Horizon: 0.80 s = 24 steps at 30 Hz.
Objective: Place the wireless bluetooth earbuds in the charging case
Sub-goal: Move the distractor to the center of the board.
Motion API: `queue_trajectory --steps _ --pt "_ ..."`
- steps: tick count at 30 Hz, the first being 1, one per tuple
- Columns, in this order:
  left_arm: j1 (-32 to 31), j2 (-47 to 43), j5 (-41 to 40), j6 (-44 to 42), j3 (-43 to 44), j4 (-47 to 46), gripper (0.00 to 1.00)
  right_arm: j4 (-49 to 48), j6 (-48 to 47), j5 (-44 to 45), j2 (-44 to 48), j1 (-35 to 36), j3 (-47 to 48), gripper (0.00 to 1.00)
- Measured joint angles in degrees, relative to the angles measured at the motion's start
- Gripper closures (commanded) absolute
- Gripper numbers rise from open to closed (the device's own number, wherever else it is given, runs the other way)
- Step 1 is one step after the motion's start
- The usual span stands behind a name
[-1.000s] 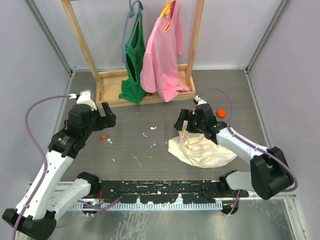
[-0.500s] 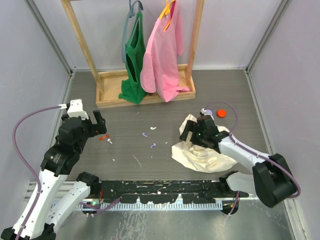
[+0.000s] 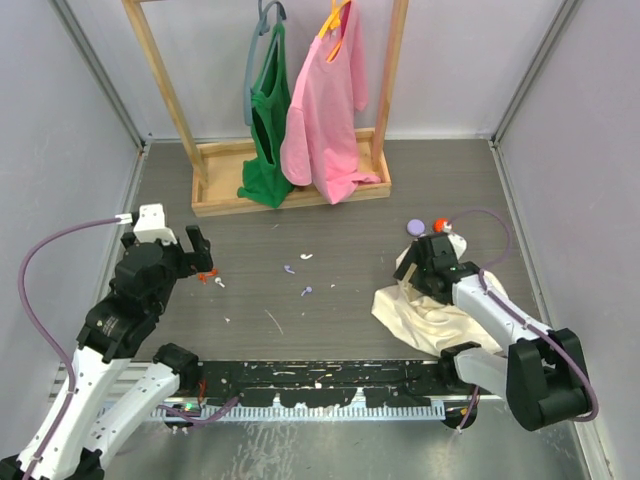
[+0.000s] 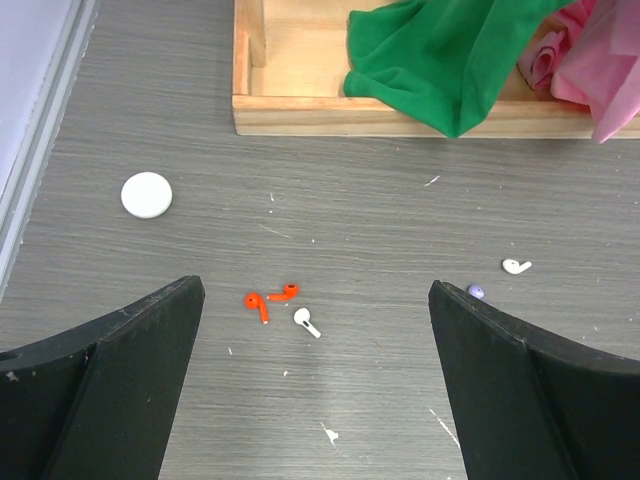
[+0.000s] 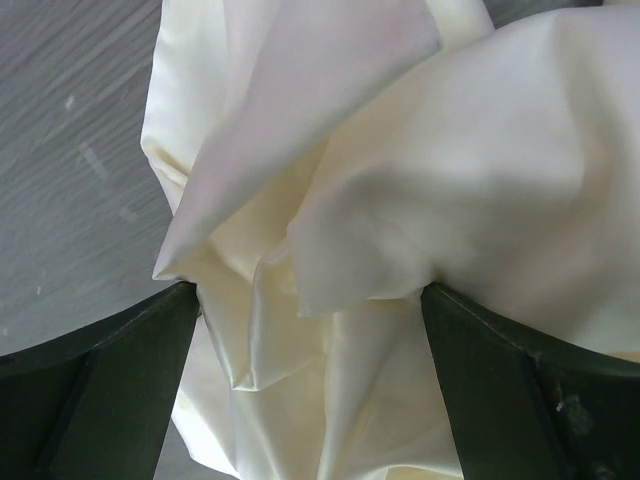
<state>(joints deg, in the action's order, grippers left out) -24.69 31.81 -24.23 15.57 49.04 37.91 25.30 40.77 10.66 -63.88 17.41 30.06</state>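
Observation:
Two tiny lavender earbuds [image 3: 289, 269] [image 3: 307, 292] lie apart on the grey table centre. One earbud [image 4: 476, 291] shows in the left wrist view, just beside my right-hand finger. The round lavender charging case [image 3: 415, 228] sits at the right, next to an orange disc [image 3: 438, 224]. My left gripper [image 3: 203, 255] [image 4: 315, 295] hangs open above the table at the left, with nothing in it. My right gripper [image 3: 418, 272] [image 5: 310, 295] is open, with bunched cream cloth [image 5: 350, 200] [image 3: 425, 315] filling the space between its fingers.
Two orange earbuds [image 4: 257, 303] [image 4: 285, 292] and a white one [image 4: 305, 320] lie under my left gripper. Another white earbud [image 4: 516, 266] and a white disc [image 4: 146, 194] lie further off. A wooden rack base [image 3: 215, 185] with hanging green and pink garments stands at the back.
My right gripper has moved right and nearer with the cream cloth, uncovering the lavender case. My left arm has drawn back to the left.

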Motion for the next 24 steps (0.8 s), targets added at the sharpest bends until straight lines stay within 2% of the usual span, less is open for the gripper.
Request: queue_trajectory --steps 5,12,24 --pt "-1.6 -0.6 -1.0 0.0 -0.4 0.0 0.02 0.5 -0.2 -0.2 0.9 -8.5 -0.1 0.0" --pt "-3.4 -1.0 -2.5 -0.1 -0.5 0.0 0.02 0.7 -1.5 2.3 2.6 -15.7 -0.1 0.0" --pt "-6.1 -1.9 -4.1 -0.2 -0.9 0.0 0.02 -4.3 -4.3 7.6 -1.1 -34.8 1.0 0.0"
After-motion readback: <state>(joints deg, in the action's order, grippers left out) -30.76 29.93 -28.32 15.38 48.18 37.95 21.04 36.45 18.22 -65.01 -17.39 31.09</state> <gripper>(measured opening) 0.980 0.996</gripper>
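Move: The cream cloth is spread under the right hand's open fingers, with its middle about 12 cm back and 3 cm to the right, some 2 cm below. The purple disc stands roughly 7 cm ahead and 3 cm left. The orange disc is about 7 cm ahead and 4 cm right, and the right wall's foot some 24 cm to the right, level with the hand. From the left hand, the cloth lies about 60 cm right and 12 cm back, some 25 cm below. Already on the cloth with its fingers wide open, the right hand keeps bearing on the folds and drags the cloth to the right, sweeping some 17 cm past the near side of the orange disc towards the right wall. The wrist turns clockwise about 35 degrees on the way, and the fingers never close. ##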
